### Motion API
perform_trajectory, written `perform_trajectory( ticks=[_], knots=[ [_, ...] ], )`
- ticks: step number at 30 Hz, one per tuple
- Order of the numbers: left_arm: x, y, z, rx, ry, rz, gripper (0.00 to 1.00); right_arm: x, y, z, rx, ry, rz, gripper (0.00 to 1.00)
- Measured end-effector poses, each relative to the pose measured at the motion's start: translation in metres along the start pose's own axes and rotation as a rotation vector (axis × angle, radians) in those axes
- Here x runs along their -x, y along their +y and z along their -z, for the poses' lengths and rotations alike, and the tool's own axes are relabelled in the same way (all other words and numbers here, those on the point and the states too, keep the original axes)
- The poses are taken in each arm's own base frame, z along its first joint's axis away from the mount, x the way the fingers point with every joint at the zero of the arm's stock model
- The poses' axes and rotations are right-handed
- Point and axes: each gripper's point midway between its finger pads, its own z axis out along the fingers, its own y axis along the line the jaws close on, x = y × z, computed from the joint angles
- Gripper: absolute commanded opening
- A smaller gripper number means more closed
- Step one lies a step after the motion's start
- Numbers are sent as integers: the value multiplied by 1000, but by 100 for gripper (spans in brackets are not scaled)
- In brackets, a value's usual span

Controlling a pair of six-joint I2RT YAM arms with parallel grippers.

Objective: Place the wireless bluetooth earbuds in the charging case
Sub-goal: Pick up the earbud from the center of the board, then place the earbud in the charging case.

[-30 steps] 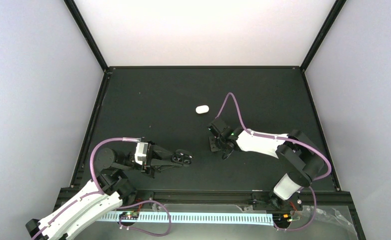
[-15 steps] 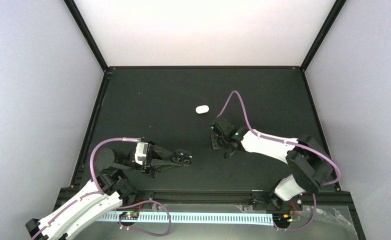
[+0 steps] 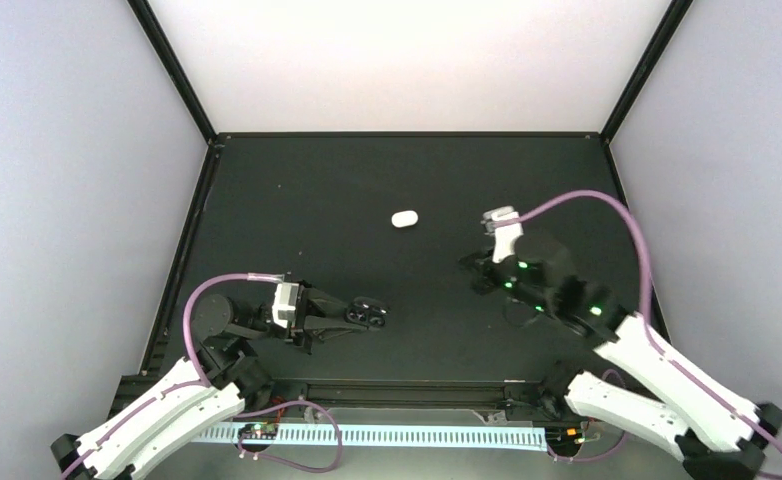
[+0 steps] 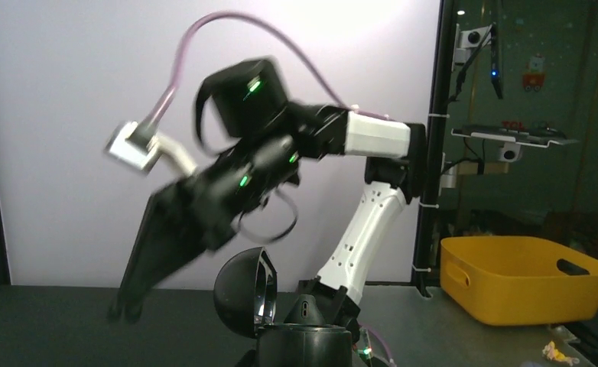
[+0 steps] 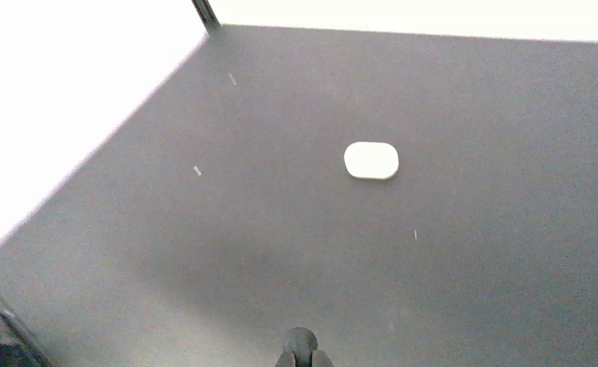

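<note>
The black charging case (image 3: pixel 369 314) is open, and my left gripper (image 3: pixel 355 317) is shut on its base. In the left wrist view its lid (image 4: pixel 238 294) stands upright over the base (image 4: pixel 303 345). A small black cone-shaped piece (image 4: pixel 305 310), apparently an earbud, pokes out of the base. My right gripper (image 3: pixel 472 268) hangs above the table to the right of the case, blurred in the left wrist view (image 4: pixel 125 310). Its fingertips (image 5: pixel 303 358) are shut on a tiny round black earbud (image 5: pixel 300 340). No white earbuds show.
A white oval closed pod (image 3: pixel 404 218) lies on the black table (image 3: pixel 297 210) behind both grippers, ahead of the right gripper (image 5: pixel 371 160). A yellow bin (image 4: pixel 521 279) stands off the table to the right. Black frame posts rise at the table's far corners.
The right gripper has risen from the table near the case, swung right and back, and closed its jaws. The left gripper and the case have stayed put.
</note>
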Motion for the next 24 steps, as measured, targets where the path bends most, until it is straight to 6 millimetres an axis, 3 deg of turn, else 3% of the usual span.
perform_trajectory(
  ticks=[6,12,17,24],
  knots=[
    [1,10,-7,17,-2,26,2,80,23,101,89,-234,104,1],
    [2,22,-17,28,-19,38,2,126,51,153,173,-328,214,1],
    [5,32,-28,25,-21,41,1,132,82,167,296,-343,323,1],
    [7,36,-36,7,-16,34,2,103,123,158,452,-257,516,1]
  ],
)
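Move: The black earbud is already off the board in my right fingertips. From that hand, the open charging case, gripped by my left hand, lies about 17 cm to the left, some 15 cm back and roughly 9 cm higher. The white case rests on the board about 17 cm ahead, 11 cm left and 23 cm below. From my left hand, the earbud is about 15 cm ahead, 17 cm right and 10 cm lower. I keep the earbud pinched and swing my right hand up about 20 cm and back some 10 cm, veering right, then left towards the charging case and sinking slightly at the end, while the fingers tip up towards level and turn some 30 degrees counter-clockwise. My left hand brings the open case about 5 cm forward and right to meet it. ##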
